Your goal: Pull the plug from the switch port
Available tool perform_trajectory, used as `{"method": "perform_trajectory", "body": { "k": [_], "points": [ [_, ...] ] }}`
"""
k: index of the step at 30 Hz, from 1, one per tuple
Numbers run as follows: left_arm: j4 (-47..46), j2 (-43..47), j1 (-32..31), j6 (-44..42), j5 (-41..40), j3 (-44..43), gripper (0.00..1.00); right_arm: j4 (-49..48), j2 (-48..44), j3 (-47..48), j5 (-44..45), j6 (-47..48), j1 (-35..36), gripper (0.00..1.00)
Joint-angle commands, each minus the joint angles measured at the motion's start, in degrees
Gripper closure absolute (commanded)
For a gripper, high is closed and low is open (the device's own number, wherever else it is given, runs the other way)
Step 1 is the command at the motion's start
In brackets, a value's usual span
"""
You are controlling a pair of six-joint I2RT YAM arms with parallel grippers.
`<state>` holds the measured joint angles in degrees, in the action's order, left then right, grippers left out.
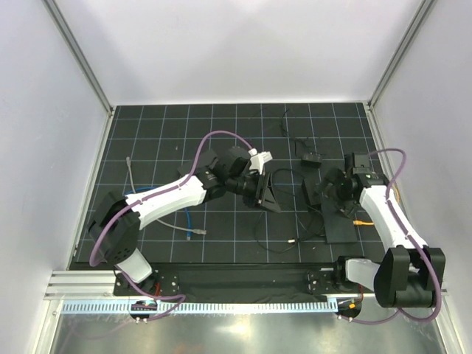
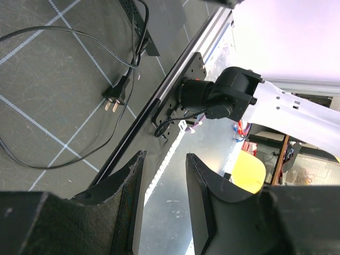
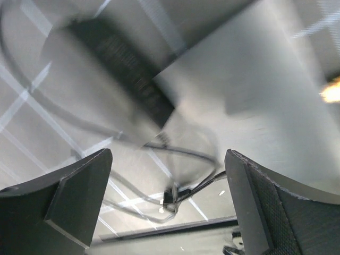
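Observation:
A flat black switch (image 1: 341, 227) lies on the mat at the right, with an orange plug (image 1: 361, 220) at its right edge. My right gripper (image 1: 332, 193) hovers just above the switch's far end, open wide with nothing between its fingers (image 3: 79, 186). The right wrist view is blurred: it shows a grey slab (image 3: 255, 79), a dark ribbed block (image 3: 122, 69) and an orange smear (image 3: 332, 93) at the right border. My left gripper (image 1: 264, 193) sits mid-mat, left of the switch, tilted toward the near edge. Its jaws stand apart, empty (image 2: 164, 156).
A black power cable with a two-prong plug (image 2: 112, 101) loops over the mat near the front rail (image 1: 243, 276). A blue cable (image 1: 193, 225) and a grey cable (image 1: 131, 173) lie at the left. Small black parts (image 1: 310, 157) sit toward the back.

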<state>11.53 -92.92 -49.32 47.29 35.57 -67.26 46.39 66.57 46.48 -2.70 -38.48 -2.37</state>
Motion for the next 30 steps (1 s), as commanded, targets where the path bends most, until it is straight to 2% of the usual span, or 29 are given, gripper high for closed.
{"method": "perform_trajectory", "body": {
  "k": [1,3,8,10,13,15,17,18,20,21,23,24,26,30],
  "points": [
    [0.95,2.04,0.45,-1.67,0.02,-2.61,0.61,-2.97,2.32,2.47,-4.95,5.43,5.96,0.02],
    [1.13,2.48,0.54,-1.85,-0.06,-2.52,0.61,-2.54,4.35,3.26,-3.55,6.22,9.74,0.01],
    [1.65,3.01,0.72,-2.20,-0.06,-2.17,0.61,-2.97,10.50,4.32,1.72,8.15,13.00,0.01],
    [1.83,3.01,0.89,-2.37,0.02,-1.91,0.61,-3.32,11.74,4.67,4.78,8.24,14.41,0.03],
    [1.92,3.01,1.07,-2.64,0.11,-1.47,0.61,-5.25,14.02,4.41,4.20,8.16,15.64,0.10],
    [1.83,2.84,1.24,-2.55,0.11,-1.38,0.61,-6.57,16.39,4.58,3.76,7.72,16.78,0.19],
    [1.83,2.75,1.24,-2.55,0.37,-1.38,0.61,-7.63,18.06,5.11,3.49,6.93,17.75,0.24],
    [1.83,2.75,1.33,-2.64,0.38,-1.38,0.61,-8.85,18.42,5.29,3.49,6.32,18.19,0.30],
    [1.92,2.84,1.51,-2.73,0.38,-1.12,0.61,-10.26,19.12,5.99,0.34,5.35,19.59,0.38],
    [1.83,2.92,1.59,-2.73,0.38,-1.03,0.61,-11.66,20.09,6.51,-0.37,4.13,19.95,0.48],
    [1.92,3.10,1.86,-2.73,0.38,-0.68,0.61,-12.90,21.14,7.39,-1.43,2.89,21.35,0.57],
    [1.83,3.19,1.95,-2.73,0.29,-0.41,0.61,-13.69,22.54,8.53,-2.39,1.93,21.96,0.68],
    [1.92,3.63,2.12,-2.73,0.20,-0.15,0.61,-14.48,23.78,9.94,-3.45,0.95,24.24,0.78],
    [2.18,4.15,2.39,-2.90,-0.15,0.20,0.61,-15.10,25.98,12.93,-3.80,-1.24,28.21,0.79]
  ]
}}
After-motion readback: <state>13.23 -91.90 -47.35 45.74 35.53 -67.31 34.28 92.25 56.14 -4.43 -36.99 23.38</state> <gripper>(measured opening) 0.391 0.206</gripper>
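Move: The black cord aimed at crosses the table some 7 cm to the right hand's left, about 1 cm back and 7 cm below. The black block beside it sits about 5 cm left and 1 cm ahead of that hand, the cord's two-pin plug roughly 10 cm left and 12 cm back, and the flat black box 2 cm right and 7 cm back. From the left hand the cord is about 10 cm to the right, 1 cm back and 16 cm below. With its fingers open, the right hand sweeps left from above the flat black box towards the black cord, sinks about 5 cm beside the black block while turning counter-clockwise, and opens no further than it already was. Low over the table it carries on left and somewhat forward towards the left hand, some 14 cm left and 30 degrees of turn in all, while the fingers close from nearly wide open to a narrow gap and pinch the cord between their tips. ##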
